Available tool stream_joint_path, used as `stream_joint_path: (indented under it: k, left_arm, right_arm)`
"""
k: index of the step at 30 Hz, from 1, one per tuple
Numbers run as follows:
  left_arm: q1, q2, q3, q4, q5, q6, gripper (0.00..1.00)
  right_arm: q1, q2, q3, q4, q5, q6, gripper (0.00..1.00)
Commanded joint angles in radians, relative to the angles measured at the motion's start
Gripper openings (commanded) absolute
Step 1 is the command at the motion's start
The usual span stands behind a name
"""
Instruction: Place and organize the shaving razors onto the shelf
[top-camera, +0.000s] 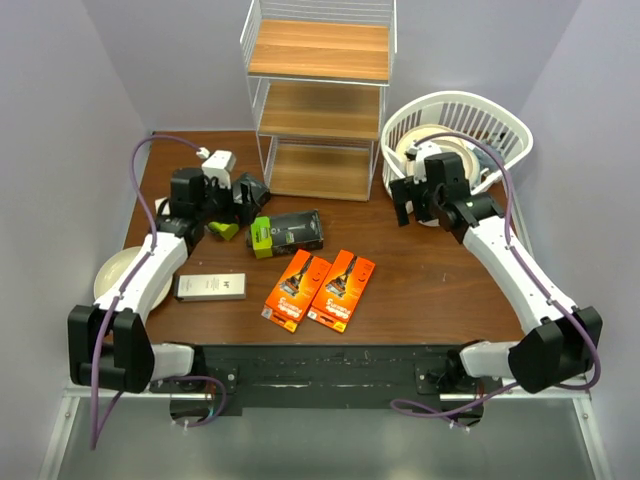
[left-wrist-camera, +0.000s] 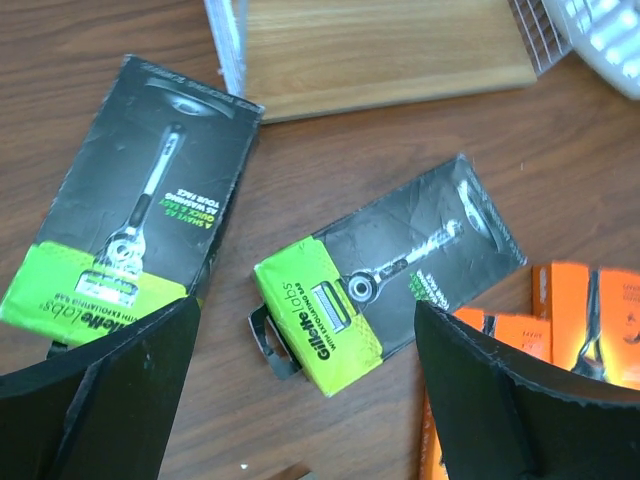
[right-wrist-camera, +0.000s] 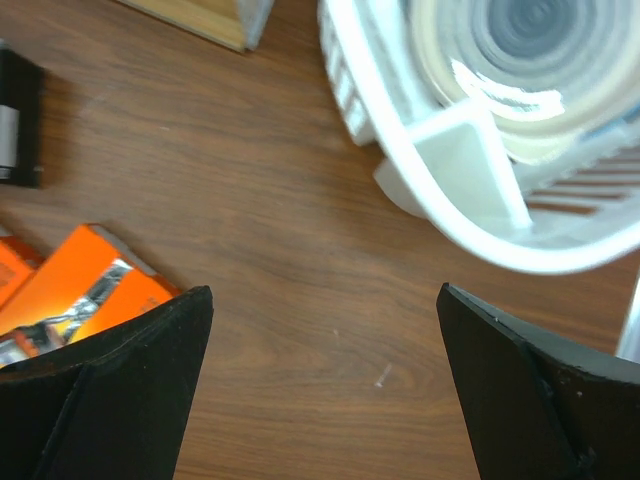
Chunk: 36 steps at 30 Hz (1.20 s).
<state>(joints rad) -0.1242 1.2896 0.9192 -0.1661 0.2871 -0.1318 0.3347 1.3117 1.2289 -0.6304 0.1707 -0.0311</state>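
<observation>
Two black razor boxes with lime-green ends lie left of centre. One (left-wrist-camera: 390, 280) lies flat, the other (left-wrist-camera: 140, 220) closer to the shelf (top-camera: 320, 100). My left gripper (left-wrist-camera: 306, 340) hangs open above them, holding nothing, its fingers either side of the nearer box's green end. Two orange razor cards (top-camera: 297, 288) (top-camera: 341, 290) lie side by side near the front. A slim white box (top-camera: 210, 286) lies beside my left arm. Next to the basket, my right gripper (right-wrist-camera: 325, 300) is open over bare table. The shelf's boards show nothing on them.
A white slotted basket (top-camera: 500, 120) holding cream plates (right-wrist-camera: 530, 50) stands at the back right, close to the right gripper (top-camera: 415, 210). One cream plate (top-camera: 110, 272) lies at the left edge, partly under my left arm. Pale grey walls close in the table.
</observation>
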Motion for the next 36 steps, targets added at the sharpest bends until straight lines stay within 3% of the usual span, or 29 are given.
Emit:
stream_joint_path:
  k: [1,5,8,16,18,24,27,30,31,36]
  left_arm:
    - [0.008,0.027,0.059,-0.053,0.101,0.176,0.93]
    - [0.008,0.037,0.096,-0.160,0.138,0.244,0.86]
    - [0.008,0.034,0.081,-0.196,0.194,0.163,0.84]
    - [0.009,0.077,-0.075,-0.004,0.319,-0.101,0.78]
    - [0.008,0.108,-0.074,0.016,0.252,-0.147,0.72]
    - [0.021,0.188,0.004,-0.078,-0.018,-0.199,0.73]
    - [0.029,0.204,0.038,-0.121,-0.058,-0.235,0.73]
    - [0.031,0.214,0.037,-0.124,-0.115,-0.279,0.70]
    - [0.037,0.229,0.035,-0.128,-0.127,-0.311,0.69]
    - [0.043,0.279,-0.029,-0.029,0.001,-0.362,0.67]
  right_arm:
    - [0.006,0.004,0.060,0.054,-0.265,-0.096,0.99]
    - [0.073,0.046,0.066,0.133,-0.341,-0.075,0.99]
    - [0.142,0.070,0.057,0.208,-0.335,-0.052,0.99]
    - [0.236,0.202,0.075,0.262,-0.289,0.077,0.95]
    - [0.251,0.222,0.090,0.262,-0.277,0.114,0.95]
    - [0.283,0.337,0.150,0.281,-0.241,0.140,0.92]
    - [0.282,0.400,0.178,0.282,-0.174,0.181,0.89]
    - [0.291,0.469,0.193,0.279,-0.111,0.188,0.74]
    - [0.294,0.483,0.198,0.275,-0.109,0.174,0.67]
    - [0.302,0.544,0.208,0.262,-0.137,0.151,0.66]
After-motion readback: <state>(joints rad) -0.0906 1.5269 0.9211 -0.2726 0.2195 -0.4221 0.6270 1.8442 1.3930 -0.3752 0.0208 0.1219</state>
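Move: The black-and-green razor box lies crosswise, about 29 cm to the right hand's left, 5 cm ahead and 18 cm below. From the left hand its middle is some 8 cm right, 2 cm ahead and 15 cm below, with the second razor box about 6 cm ahead and 3 cm left. The left orange box is about 11 cm back and 11 cm right of the left hand; the right orange box is some 16 cm left and 8 cm back of the right hand. The right hand sweeps some 19 cm left, away from the basket and past the shelf front towards the dark end of the black-and-green razor box, turning counter-clockwise, then sinks about 11 cm while edging forward, its wide-open fingers narrowing to about two-thirds. Meanwhile the left hand first draws back and right a few centimetres, then drops to about 10 cm lower while swinging back left, tipping its fingers some 25 degrees further down and partly narrowing them beside the green end of the same box, with no touch visible from either hand. ##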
